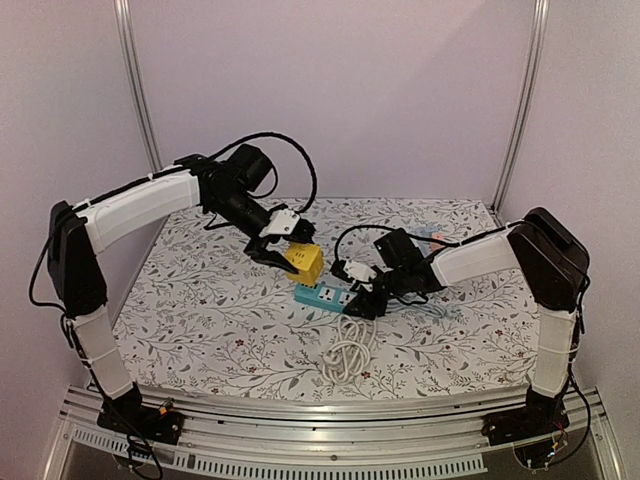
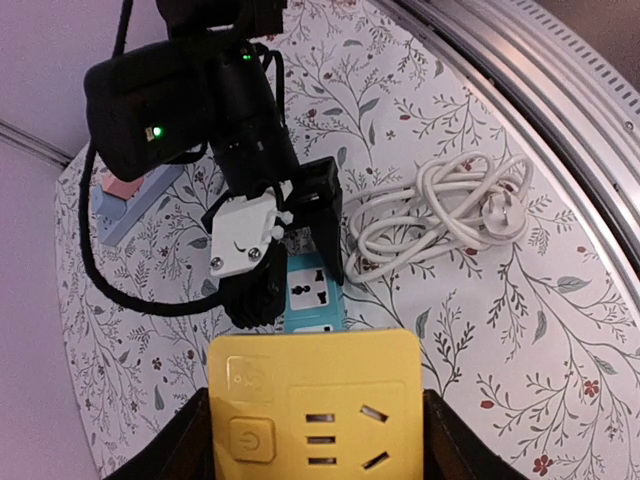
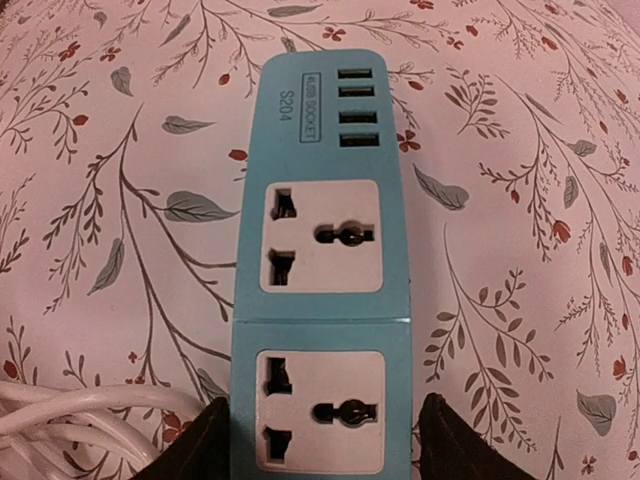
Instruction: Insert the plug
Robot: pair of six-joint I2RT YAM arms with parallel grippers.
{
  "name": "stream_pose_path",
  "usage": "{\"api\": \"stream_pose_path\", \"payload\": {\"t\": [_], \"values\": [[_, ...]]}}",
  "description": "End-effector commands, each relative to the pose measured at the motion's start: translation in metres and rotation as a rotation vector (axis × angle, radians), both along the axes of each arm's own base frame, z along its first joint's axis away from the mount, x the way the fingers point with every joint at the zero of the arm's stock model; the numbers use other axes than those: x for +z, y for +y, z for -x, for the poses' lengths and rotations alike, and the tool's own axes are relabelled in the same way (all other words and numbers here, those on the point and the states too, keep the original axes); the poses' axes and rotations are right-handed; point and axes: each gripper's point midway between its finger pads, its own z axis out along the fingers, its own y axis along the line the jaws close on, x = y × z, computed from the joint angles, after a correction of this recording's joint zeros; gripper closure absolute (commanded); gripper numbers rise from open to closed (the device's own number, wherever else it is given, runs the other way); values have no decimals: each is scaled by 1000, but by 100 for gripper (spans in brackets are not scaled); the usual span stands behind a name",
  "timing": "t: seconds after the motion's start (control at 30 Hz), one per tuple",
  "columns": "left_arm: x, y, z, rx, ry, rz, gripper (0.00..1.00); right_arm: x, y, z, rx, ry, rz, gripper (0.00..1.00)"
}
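A yellow plug block (image 2: 315,405), with a power button and socket slots on its face, sits between the fingers of my left gripper (image 2: 315,445), which is shut on its two sides. In the top view the yellow block (image 1: 305,263) hangs tilted well above the left end of the teal power strip (image 1: 322,296). The strip (image 3: 320,250) lies flat on the floral cloth with two sockets and several USB ports showing. My right gripper (image 3: 320,445) is around the strip's near end, one finger against each long edge. The plug's pins are hidden.
A coiled white cable (image 1: 350,355) lies in front of the strip, close to the right gripper (image 1: 365,300). A small pink and pale blue object (image 1: 432,238) sits at the back right. A metal rail (image 1: 330,420) runs along the near table edge.
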Motion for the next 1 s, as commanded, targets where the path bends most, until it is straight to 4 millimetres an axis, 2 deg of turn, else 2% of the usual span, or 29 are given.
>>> {"api": "stream_pose_path", "payload": {"t": [0.0, 0.1, 0.13, 0.23, 0.37, 0.57, 0.6, 0.67, 0.73, 0.83, 0.97], "values": [[-14, 3, 3, -46, 135, -41, 100, 1, 1, -5, -29, 56, -3, 20], [-15, -1, -1, -46, 173, -29, 100, 2, 1, -5, -32, 58, -3, 10], [-16, -2, -2, -49, 179, -24, 100, 3, 1, -6, -34, 55, -3, 2], [-25, -6, -6, -33, 194, -21, 100, 7, -3, -9, -61, 33, 1, 1], [-41, -11, -16, 0, 211, -24, 100, 21, -9, -6, -95, 20, -24, 1], [-52, -22, -24, -12, 231, -5, 100, 72, -19, 5, -155, -39, -175, 1], [-52, -24, -25, -15, 234, 0, 100, 87, -20, 7, -162, -64, -222, 1], [-55, -27, -28, -20, 236, 2, 100, 104, -21, 13, -165, -93, -313, 1], [-59, -30, -31, -20, 239, -3, 100, 113, -23, 21, -168, -80, -364, 1], [-69, -33, -35, -18, 249, -19, 100, 111, -28, 24, -221, -33, -389, 1], [-75, -37, -39, -21, 257, -20, 100, 106, -40, 15, -336, -19, -391, 1]]}}
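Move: My left hand holds the yellow plug high over the near side of the teal power strip; the strip's middle socket is about 8 cm ahead of that hand, 4 cm to its right and 17 cm below. The coiled white cord lies some 7 cm back and 9 cm right of the same hand, on the table. My right hand still grips the strip's right end, with its middle socket about 6 cm left and 2 cm ahead; the grey cord bundle is roughly 16 cm to its right, level with it. I lower the yellow plug about 8 cm with my left hand, easing forward and right towards the middle socket as I tip the fingers some 15 degrees back towards my base, grip kept. Meanwhile my right fingers open wide and let go of the strip's end, then that hand lifts about 10 cm clear, drifting right and back while its fingers tilt upward. ##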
